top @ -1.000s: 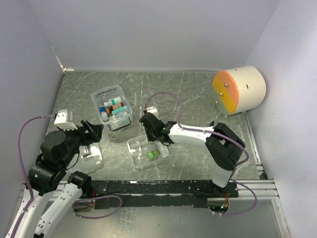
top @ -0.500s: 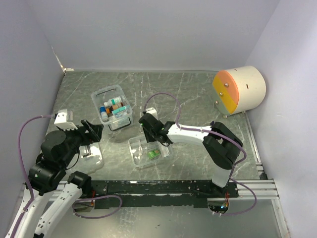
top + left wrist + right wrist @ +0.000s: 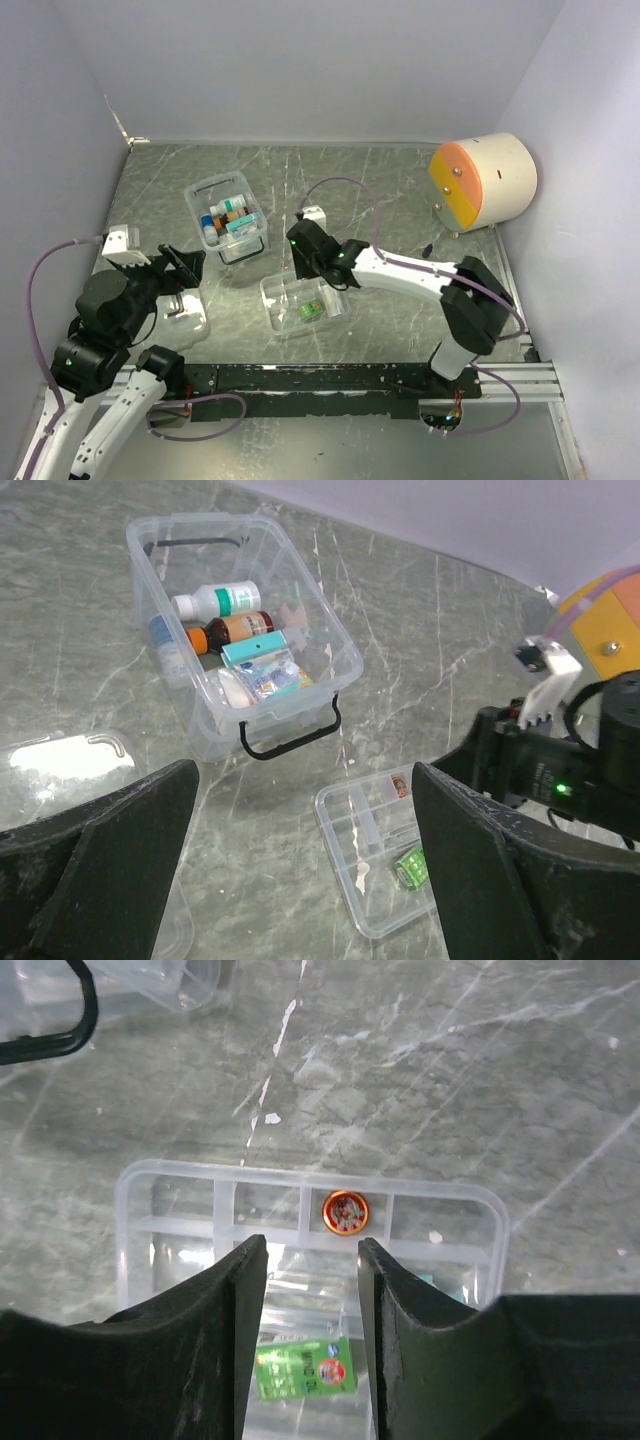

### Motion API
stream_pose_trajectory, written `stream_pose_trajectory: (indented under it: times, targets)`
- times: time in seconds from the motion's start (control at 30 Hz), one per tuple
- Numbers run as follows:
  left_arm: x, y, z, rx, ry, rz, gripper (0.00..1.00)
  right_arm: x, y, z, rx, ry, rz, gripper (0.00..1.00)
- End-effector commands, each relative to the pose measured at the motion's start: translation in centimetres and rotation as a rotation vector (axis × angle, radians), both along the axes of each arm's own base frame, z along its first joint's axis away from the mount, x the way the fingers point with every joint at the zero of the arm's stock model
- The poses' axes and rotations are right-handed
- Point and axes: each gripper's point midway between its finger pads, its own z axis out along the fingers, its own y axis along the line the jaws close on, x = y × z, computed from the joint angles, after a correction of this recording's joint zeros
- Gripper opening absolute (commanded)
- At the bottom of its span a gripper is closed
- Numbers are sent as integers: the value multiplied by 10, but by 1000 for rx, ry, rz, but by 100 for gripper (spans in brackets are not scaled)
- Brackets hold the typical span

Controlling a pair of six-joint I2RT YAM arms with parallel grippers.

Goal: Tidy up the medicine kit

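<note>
The medicine kit's clear box [image 3: 228,218] [image 3: 240,670] stands open at the back left with bottles and packets inside. Its divided tray insert [image 3: 272,290] [image 3: 345,830] [image 3: 130,1190] lies on the table centre, holding a green packet [image 3: 310,311] [image 3: 305,1368] and a small red round tin [image 3: 344,1212]. My right gripper [image 3: 310,262] [image 3: 311,1250] hovers open over the tray's back edge with nothing between its fingers. My left gripper [image 3: 180,262] [image 3: 300,780] is wide open and empty, above the table left of the tray. The clear lid [image 3: 188,318] [image 3: 70,760] lies flat at the near left.
A large cream-and-orange cylinder [image 3: 483,183] [image 3: 600,630] stands at the back right by the wall. The box's black wire latch [image 3: 290,735] hangs off its near end. White walls close in the table on three sides.
The right gripper's jaws have spread wider and its wrist has drawn back a little from the tray; the right elbow swung right. The left gripper opened slightly more.
</note>
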Motion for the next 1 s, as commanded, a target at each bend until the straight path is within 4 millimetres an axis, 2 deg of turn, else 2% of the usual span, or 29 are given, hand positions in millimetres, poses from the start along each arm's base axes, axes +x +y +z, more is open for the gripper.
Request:
stream_pose_trajectory:
  times: [0.0, 0.07, 0.17, 0.27, 0.37, 0.53, 0.63, 0.97]
  targets:
    - [0, 6, 11, -9, -63, 26, 95, -9, -27, 15, 21, -18, -104, 39]
    - [1, -1, 12, -19, -60, -8, 89, -18, -43, 8, 9, -5, -129, 34]
    - [5, -17, 9, -20, -18, -81, 89, -30, -64, -3, -10, 14, -162, 30]
    - [9, -55, -1, 44, 28, -305, 79, -39, -76, -13, -20, 37, -184, 26]
    - [13, -78, -16, 32, 94, -420, 69, -43, -85, -23, -32, 59, -201, 20]
    - [21, -101, -38, -39, 136, -490, 58, -44, -84, -34, -32, 78, -193, 11]
    - [22, -113, -51, -78, 172, -513, 54, -45, -82, -38, -25, 87, -181, 10]
    - [20, -152, -84, -47, 274, -564, 51, -51, -78, -56, -18, 143, -144, 8]
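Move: Below the right hand's just-lifted fingers sits the round red tin, about 5 cm down and 1 cm right, in the clear divided tray. The white-and-teal sachets it goes for lie some 5 cm back, 7 cm right and 6 cm down; the green box is about 7 cm back, 2 cm right, 6 cm down. From the left hand, the tray is roughly level, 23 cm right and 25 cm down; the clear bin is 19 cm ahead, 6 cm right, 22 cm down. Leaving the tin with a small further lift, the right hand swings about 8 cm right and 5 cm back, then sinks with its fingers closing nearly shut, to end close over the sachets. Meanwhile the left hand sweeps some 13 cm right and 9 cm down towards the tray, turning clockwise about 30 degrees, tipping downwards and half closing its fingers. ##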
